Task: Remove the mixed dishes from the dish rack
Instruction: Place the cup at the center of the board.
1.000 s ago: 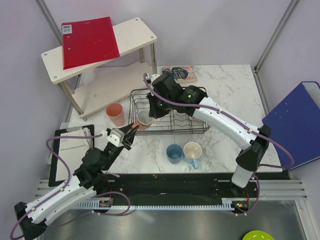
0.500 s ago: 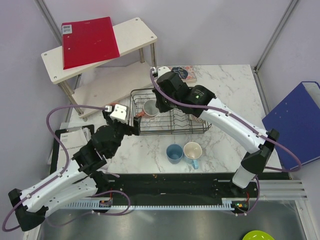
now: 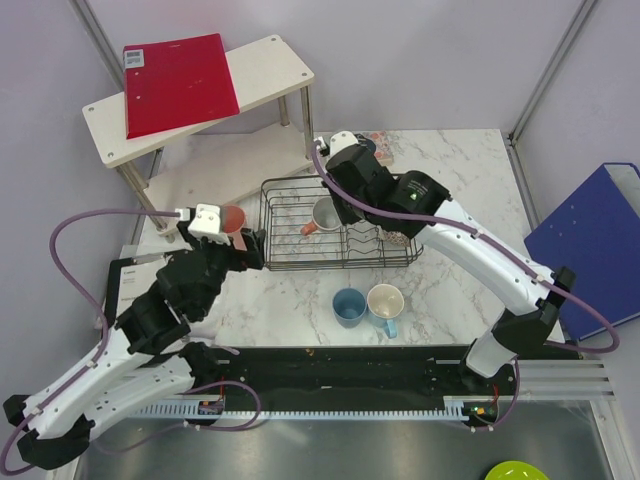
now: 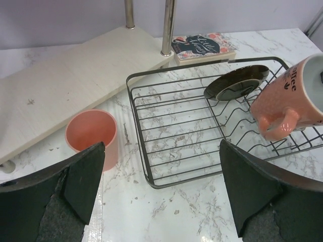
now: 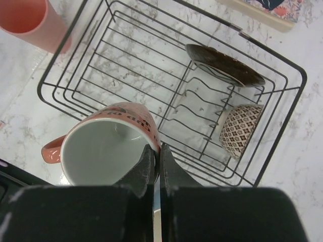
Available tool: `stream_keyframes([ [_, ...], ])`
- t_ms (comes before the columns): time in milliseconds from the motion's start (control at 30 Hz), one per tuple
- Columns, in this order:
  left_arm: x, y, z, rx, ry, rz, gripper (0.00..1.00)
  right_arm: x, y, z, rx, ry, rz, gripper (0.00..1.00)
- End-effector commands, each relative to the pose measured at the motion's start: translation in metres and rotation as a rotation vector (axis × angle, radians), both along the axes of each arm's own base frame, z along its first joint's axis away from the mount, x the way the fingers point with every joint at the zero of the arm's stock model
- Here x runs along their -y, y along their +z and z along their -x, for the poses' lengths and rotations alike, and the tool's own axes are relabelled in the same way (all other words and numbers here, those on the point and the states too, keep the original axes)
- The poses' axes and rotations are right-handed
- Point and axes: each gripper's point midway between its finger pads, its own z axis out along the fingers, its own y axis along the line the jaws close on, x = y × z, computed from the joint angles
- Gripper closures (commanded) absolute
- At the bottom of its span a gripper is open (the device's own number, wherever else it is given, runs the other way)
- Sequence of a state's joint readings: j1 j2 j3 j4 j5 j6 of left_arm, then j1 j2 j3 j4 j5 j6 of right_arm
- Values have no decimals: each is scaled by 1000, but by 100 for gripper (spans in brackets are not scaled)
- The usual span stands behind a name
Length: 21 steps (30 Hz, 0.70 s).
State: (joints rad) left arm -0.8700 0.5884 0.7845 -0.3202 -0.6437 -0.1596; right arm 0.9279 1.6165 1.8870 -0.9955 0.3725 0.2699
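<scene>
My right gripper (image 5: 157, 149) is shut on the rim of a pink mug (image 5: 103, 147) with a white inside, and holds it (image 3: 325, 215) over the left half of the dark wire dish rack (image 3: 284, 262). In the rack (image 5: 275, 113) stand a dark plate (image 5: 224, 64) and a red-patterned bowl (image 5: 241, 130). My left gripper (image 4: 161, 147) is open and empty above the rack's near left corner (image 4: 151, 181), right beside the salmon tumbler (image 4: 91, 132) standing on the table. The blue cup (image 3: 348, 305) and the light-blue mug (image 3: 386, 302) stand in front of the rack.
The white two-tier shelf (image 3: 270, 70) with a red folder (image 3: 178, 82) stands at the back left. A floral booklet (image 4: 204, 45) lies behind the rack. A blue binder (image 3: 592, 250) is at the right edge, a paper sheet (image 3: 140, 285) at the left, a lime-green dish (image 3: 515, 470) below.
My left gripper has opened, let go of the pink mug and drawn back to the left. The right gripper has carried the mug to the right, over the rack.
</scene>
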Motion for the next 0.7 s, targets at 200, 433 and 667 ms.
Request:
stream_keyframes([
  [200,43,18,7,-256,-135,-4,1,-11,-1,16,34,43,60,100],
  [433,18,45,-6,-214,52,43,1,-58,-17,46,-19,164,25,100],
  [667,-54,58,-5,-156,387,102,1,-109,-20,79,-46,314,-48,100],
])
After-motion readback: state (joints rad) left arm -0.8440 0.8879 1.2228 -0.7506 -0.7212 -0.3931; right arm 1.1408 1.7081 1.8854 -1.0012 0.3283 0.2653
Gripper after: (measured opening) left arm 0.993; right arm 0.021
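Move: Behind the right hand, which already holds the coffee cup over the rack, the open patch of board left of the blue cup lies about 15 cm back, 8 cm left and 20 cm down. The blue cup stands some 16 cm back and 3 cm right of the hand, the white mug 15 cm back and 11 cm right. The rack's middle is about 6 cm ahead, straight in line. From the empty left hand the patch is roughly 10 cm back and 14 cm right. Drawing back and left by about 7 cm each way while sinking some 4 cm, the right hand carries the coffee cup off the rack towards the open board, turning about 15 degrees counter-clockwise, its shut fingers still pinching the rim. The left hand, wide open, rises about 3 cm and tips down, swinging 5 cm right and then back. ##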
